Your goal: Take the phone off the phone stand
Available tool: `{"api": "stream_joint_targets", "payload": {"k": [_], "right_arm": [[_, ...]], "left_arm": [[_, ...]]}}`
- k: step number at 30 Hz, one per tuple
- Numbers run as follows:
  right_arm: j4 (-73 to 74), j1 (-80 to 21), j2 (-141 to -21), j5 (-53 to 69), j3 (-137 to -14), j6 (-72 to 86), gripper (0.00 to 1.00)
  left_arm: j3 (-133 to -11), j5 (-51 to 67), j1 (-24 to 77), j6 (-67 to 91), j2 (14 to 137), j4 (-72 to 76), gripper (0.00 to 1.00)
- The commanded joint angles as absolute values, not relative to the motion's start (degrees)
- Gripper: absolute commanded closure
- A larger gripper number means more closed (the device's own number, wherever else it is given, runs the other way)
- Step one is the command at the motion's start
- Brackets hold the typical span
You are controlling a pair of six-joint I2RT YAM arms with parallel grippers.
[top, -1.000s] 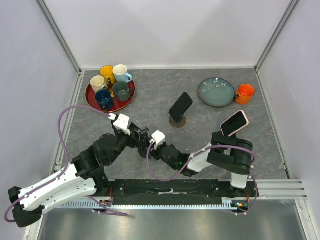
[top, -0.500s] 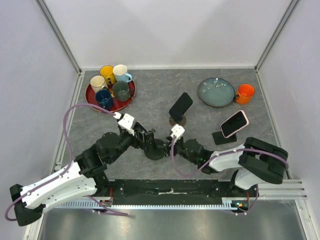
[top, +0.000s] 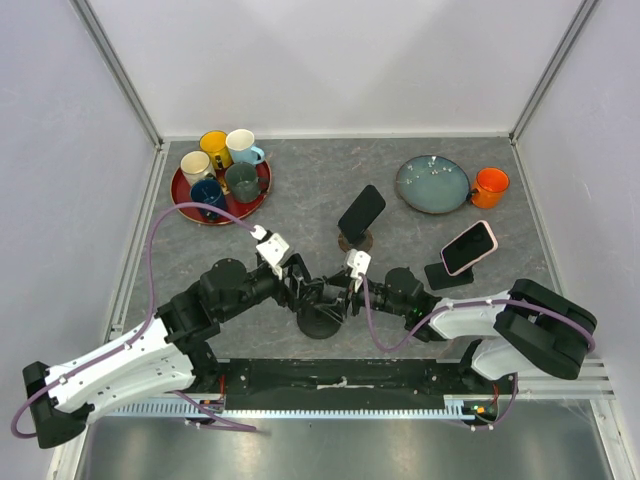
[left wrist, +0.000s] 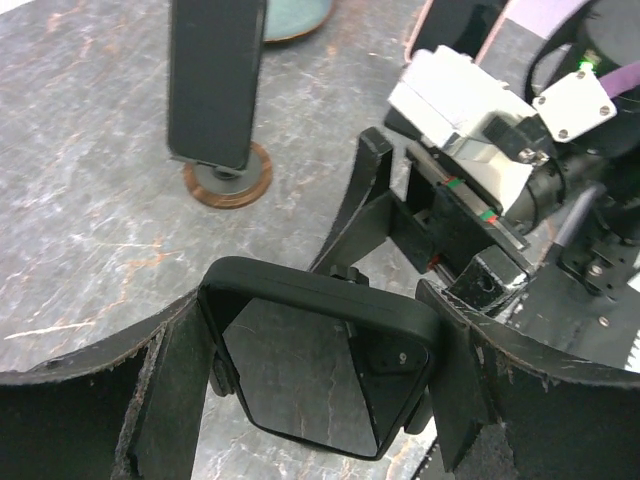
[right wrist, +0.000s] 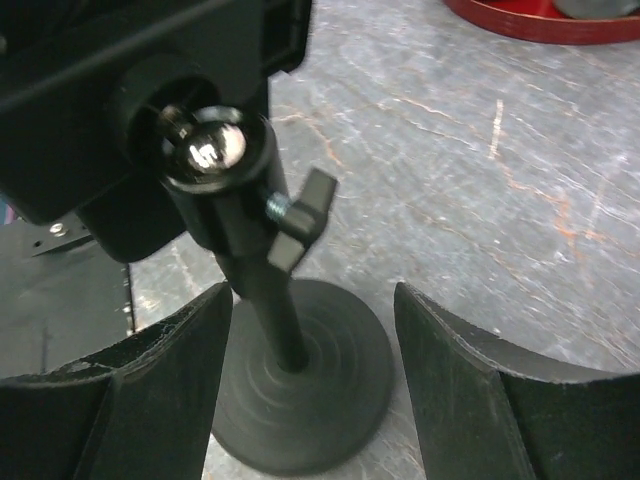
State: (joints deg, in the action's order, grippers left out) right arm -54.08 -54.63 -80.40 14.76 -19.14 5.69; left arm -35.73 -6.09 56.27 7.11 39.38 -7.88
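A black phone sits in the cradle of a black phone stand with a round base, at the table's near middle. My left gripper is shut on the phone, one finger against each long side. From the right, my right gripper stands open over the stand's base, its fingers either side of the thin stem without touching it. In the top view both grippers, left and right, meet above the base and hide most of the phone.
Behind stands another black phone on a brown-based stand. A pink phone leans on a black stand at the right. A red tray of mugs is back left. A teal plate and orange mug are back right.
My right arm has risen a little at the black stand, and its jaws have opened around the stem. The left gripper has shifted slightly right.
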Motion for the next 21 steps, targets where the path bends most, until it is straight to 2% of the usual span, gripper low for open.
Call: {"api": "stream_joint_targets", "payload": {"k": [1, 9, 12, 15, 18, 19, 21], "right_arm": [[-54.8, -54.3, -79.5, 24.5, -22.0, 4.0, 0.27], [-55.1, -53.7, -81.1, 27.3, -22.8, 4.2, 0.31], [-55.3, -53.6, -82.6, 28.1, -23.1, 4.1, 0.42], [-56.6, -53.5, -84.3, 28.4, -22.9, 4.4, 0.58], [-57.2, -53.4, -86.4, 28.3, -22.3, 4.1, 0.96], [-57.7, -53.4, -86.9, 28.0, -21.8, 4.0, 1.0], [-58.4, -53.2, -87.9, 27.9, -21.2, 4.0, 1.0]], "left_arm": [[-39.2, 1.6, 56.2, 5.8, 37.4, 5.4, 0.98], [-38.2, 4.7, 56.2, 4.7, 37.0, 6.3, 0.98], [-38.1, 5.9, 56.2, 4.7, 37.1, 6.4, 0.98], [-38.0, 6.9, 56.2, 4.7, 37.1, 6.8, 0.98], [-37.9, 7.1, 56.2, 4.6, 36.9, 7.4, 0.98], [-37.8, 7.2, 56.2, 4.6, 36.8, 7.5, 0.98], [-37.8, 7.4, 56.2, 4.2, 36.6, 7.7, 0.98]]}}
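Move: Just to the left of the right hand, about 4 cm off and some 2 cm back, is the black phone stand's stem, level with its open fingers. The phone, already gripped by the left hand, is roughly 6 cm left of the right hand, 1 cm ahead and 6 cm above. The wooden-based stand is about 12 cm ahead, 5 cm right and slightly lower. From the left hand, the stem lies some 4 cm right, 3 cm back and 7 cm below. Swinging back about 3 cm and left some 2 cm while turning roughly 15 degrees counter-clockwise, the right hand reaches the stem, rising a little before sinking again, and its fingers close to pinch the stem just under the ball joint and knob. The left hand keeps its grip on the phone, drawing it back and right about 2 cm each way with a 10-degree clockwise turn. ##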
